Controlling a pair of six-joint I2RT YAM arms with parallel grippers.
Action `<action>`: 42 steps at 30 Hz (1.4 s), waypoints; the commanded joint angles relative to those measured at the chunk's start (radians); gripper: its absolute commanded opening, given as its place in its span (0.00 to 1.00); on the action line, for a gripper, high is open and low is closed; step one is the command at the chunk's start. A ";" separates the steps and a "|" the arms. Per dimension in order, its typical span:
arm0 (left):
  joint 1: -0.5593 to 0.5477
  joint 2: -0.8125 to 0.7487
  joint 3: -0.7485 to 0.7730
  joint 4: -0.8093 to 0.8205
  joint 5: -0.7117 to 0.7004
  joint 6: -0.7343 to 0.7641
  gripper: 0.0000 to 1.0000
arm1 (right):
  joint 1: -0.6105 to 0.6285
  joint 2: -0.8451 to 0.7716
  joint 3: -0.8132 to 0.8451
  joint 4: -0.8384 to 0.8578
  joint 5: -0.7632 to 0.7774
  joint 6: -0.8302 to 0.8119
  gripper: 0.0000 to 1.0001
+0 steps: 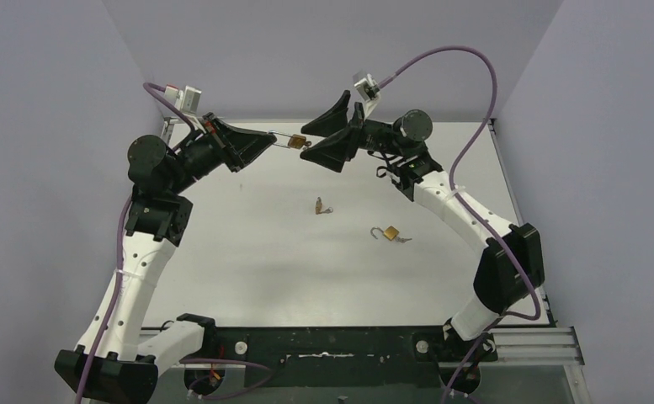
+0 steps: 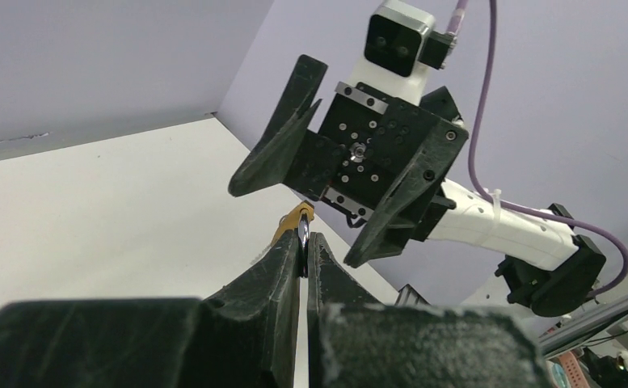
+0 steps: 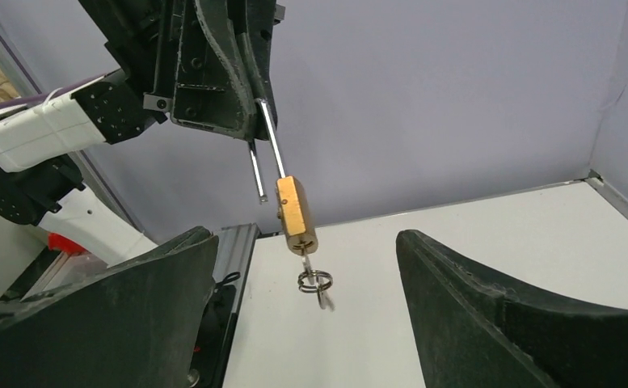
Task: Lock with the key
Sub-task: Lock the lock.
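A brass padlock (image 3: 296, 212) hangs in the air by its open steel shackle (image 3: 270, 145); the shackle's short leg ends free beside the body. My left gripper (image 2: 304, 242) is shut on the shackle, and the padlock's (image 2: 294, 218) whole body shows past its fingertips. The key (image 3: 306, 260) sits in the keyhole underneath, and a key ring (image 3: 314, 280) dangles from it. My right gripper (image 3: 304, 242) stands open, one finger on each side of the lock and key, touching neither. From above, the padlock (image 1: 299, 141) hangs between the left gripper (image 1: 273, 139) and the right gripper (image 1: 308, 145).
Two other small padlocks lie on the white table: one (image 1: 321, 205) near the middle, and one (image 1: 388, 233) with an open shackle to its right. Purple walls enclose the back and sides. A metal rail (image 3: 233, 242) runs along the table's left edge.
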 commanded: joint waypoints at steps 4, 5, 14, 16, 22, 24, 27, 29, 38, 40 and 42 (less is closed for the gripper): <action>-0.004 0.002 0.029 0.091 0.012 -0.003 0.00 | 0.001 0.083 0.134 0.351 -0.079 0.239 0.80; -0.004 0.004 0.027 0.094 0.012 -0.002 0.00 | 0.002 0.100 0.142 0.393 -0.084 0.280 0.79; -0.004 0.007 0.031 0.087 0.007 0.018 0.00 | 0.005 0.146 0.169 0.474 -0.117 0.406 0.67; -0.003 0.008 0.037 0.084 0.006 0.022 0.00 | 0.007 0.146 0.167 0.461 -0.121 0.402 0.66; -0.004 0.009 0.049 0.081 0.008 0.024 0.00 | 0.021 0.141 0.172 0.309 -0.135 0.314 0.64; -0.004 0.006 0.050 0.081 0.009 0.025 0.00 | 0.029 0.133 0.164 0.242 -0.130 0.256 0.65; -0.004 0.005 0.051 0.079 0.009 0.025 0.00 | 0.041 0.124 0.164 0.135 -0.122 0.179 0.65; -0.003 0.004 0.052 0.077 0.009 0.028 0.00 | 0.047 0.125 0.170 0.103 -0.122 0.156 0.64; -0.002 -0.002 0.060 0.040 0.006 0.066 0.00 | 0.048 0.124 0.165 0.104 -0.125 0.175 0.56; -0.002 -0.005 0.064 0.023 0.004 0.081 0.00 | 0.046 0.121 0.155 0.113 -0.125 0.182 0.56; 0.000 -0.009 0.065 0.012 0.003 0.089 0.00 | 0.043 0.117 0.147 0.125 -0.123 0.191 0.56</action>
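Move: The open lock in my left hand is what I go for. Its body sits about 3 cm to the left of my right hand, level with it in reach and height, with the key ring between my right fingers. From my left hand the body is some 5 cm to the right and 2 cm lower. Far below my right hand, about 45 cm down on the table, lie a closed lock, 18 cm ahead and 2 cm right, and an open lock, 9 cm ahead and 22 cm right. I bring my right hand about 3 cm up and slightly back, turning it some 10 degrees counter-clockwise. Then I lower it about 3.5 cm while sliding left, so my open fingers come around the lock's body, and narrow them to a bit over half open without gripping. My left hand stays put, still pinching the shackle. ##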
